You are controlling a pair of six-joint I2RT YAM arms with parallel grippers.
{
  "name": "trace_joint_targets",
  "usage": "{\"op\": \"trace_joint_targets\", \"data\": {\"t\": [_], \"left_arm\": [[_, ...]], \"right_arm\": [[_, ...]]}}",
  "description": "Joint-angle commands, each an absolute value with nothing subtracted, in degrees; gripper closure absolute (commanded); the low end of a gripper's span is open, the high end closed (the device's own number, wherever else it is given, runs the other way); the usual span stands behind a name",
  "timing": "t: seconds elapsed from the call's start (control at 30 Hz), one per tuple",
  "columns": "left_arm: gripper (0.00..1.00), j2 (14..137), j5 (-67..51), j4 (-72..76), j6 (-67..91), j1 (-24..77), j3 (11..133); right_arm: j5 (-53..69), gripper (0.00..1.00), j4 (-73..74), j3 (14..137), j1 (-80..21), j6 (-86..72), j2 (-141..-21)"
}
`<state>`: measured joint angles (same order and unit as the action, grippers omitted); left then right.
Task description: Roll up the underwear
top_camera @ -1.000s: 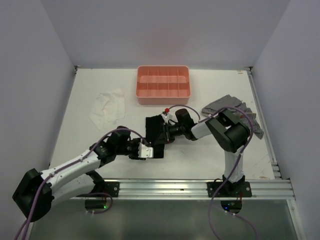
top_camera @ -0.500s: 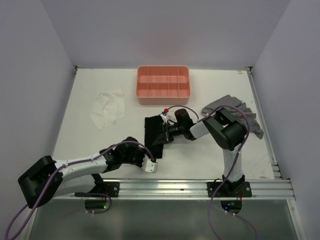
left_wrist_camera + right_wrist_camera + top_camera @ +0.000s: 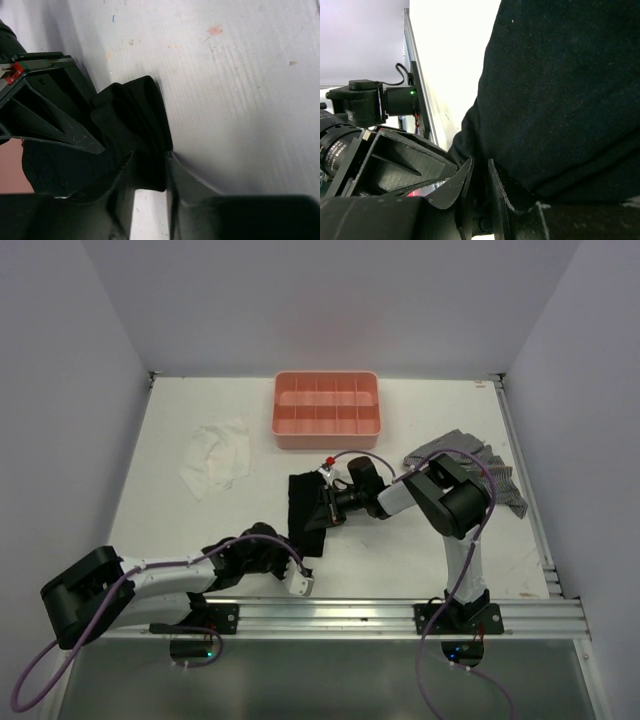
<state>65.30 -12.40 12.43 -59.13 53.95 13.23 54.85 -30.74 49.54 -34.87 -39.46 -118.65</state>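
Note:
The black underwear [image 3: 301, 512] lies folded into a narrow strip in mid-table, running front to back. My right gripper [image 3: 326, 508] comes in from the right and is shut on the strip's right edge; in the right wrist view its jaws [image 3: 481, 167] pinch a fold of the underwear [image 3: 560, 90]. My left gripper [image 3: 303, 568] sits at the strip's near end. In the left wrist view its jaws [image 3: 149, 160] stand narrowly apart, and the end of the underwear [image 3: 135, 115] fills the gap between them. The right gripper's fingers [image 3: 45, 110] show at the left of that view.
A pink tray [image 3: 327, 439] with dividers stands behind the underwear. A thin white cloth [image 3: 215, 455] lies at the back left and a grey checked cloth [image 3: 505, 478] at the right. A metal rail [image 3: 400, 615] runs along the near edge, just in front of the left gripper.
My left gripper has come down toward the table at the underwear's near end, and its jaws have narrowed. The right gripper has barely moved.

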Motion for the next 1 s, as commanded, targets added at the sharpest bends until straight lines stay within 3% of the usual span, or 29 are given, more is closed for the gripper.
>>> {"op": "trace_joint_targets", "data": {"t": [0.0, 0.13, 0.17, 0.33, 0.47, 0.63, 0.97], "left_arm": [[0.72, 66.0, -11.16, 15.91, -61.0, 54.84, 11.69], [0.97, 65.39, -12.21, 12.16, -59.42, 55.28, 13.7], [1.0, 64.96, -12.56, 10.91, -57.59, 55.28, 15.28], [1.0, 62.49, -16.6, 2.48, -49.33, 55.2, 20.21], [1.0, 63.28, -19.33, -4.65, -40.72, 55.11, 26.09], [1.0, 68.28, -29.25, -10.71, -36.74, 51.25, 31.45], [1.0, 84.61, -43.41, -19.24, -36.03, 39.65, 43.06]], "right_arm": [[47.81, 0.77, -22.41, 48.08, -35.42, -34.54, -122.17], [47.98, 0.75, -19.44, 49.39, -35.51, -32.26, -120.07], [48.08, 0.69, -18.21, 49.92, -35.42, -30.17, -119.36], [47.81, 0.37, -5.12, 55.45, -34.37, -19.62, -112.34], [48.34, 0.22, 5.43, 59.23, -32.09, -9.86, -105.22], [49.04, 0.16, 16.78, 59.33, -26.65, 4.47, -96.16], [50.36, 0.17, 29.0, 51.34, -23.99, 23.72, -81.22]]}}
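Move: The underwear lies as a strip running forward from the left hand, its middle about 9 cm ahead, 4 cm right and 1 cm lower, with the near-left corner between that hand's half-open fingers. The pink box stands some 40 cm ahead of that hand and 9 cm to its right, the white cloth roughly 27 cm ahead and 22 cm to its left. From the right hand, on the strip's right edge, the middle is about 3 cm ahead and 3 cm left. The underwear's near-left corner is pinched as the left fingers shut on it; that hand then lifts about 4 cm, drifts right, and sinks part-way again while rolling some 40 degrees, its top tipping forward. The right fingers open wide, let go of the strip's right edge and withdraw about 10 cm both up and to the right. ##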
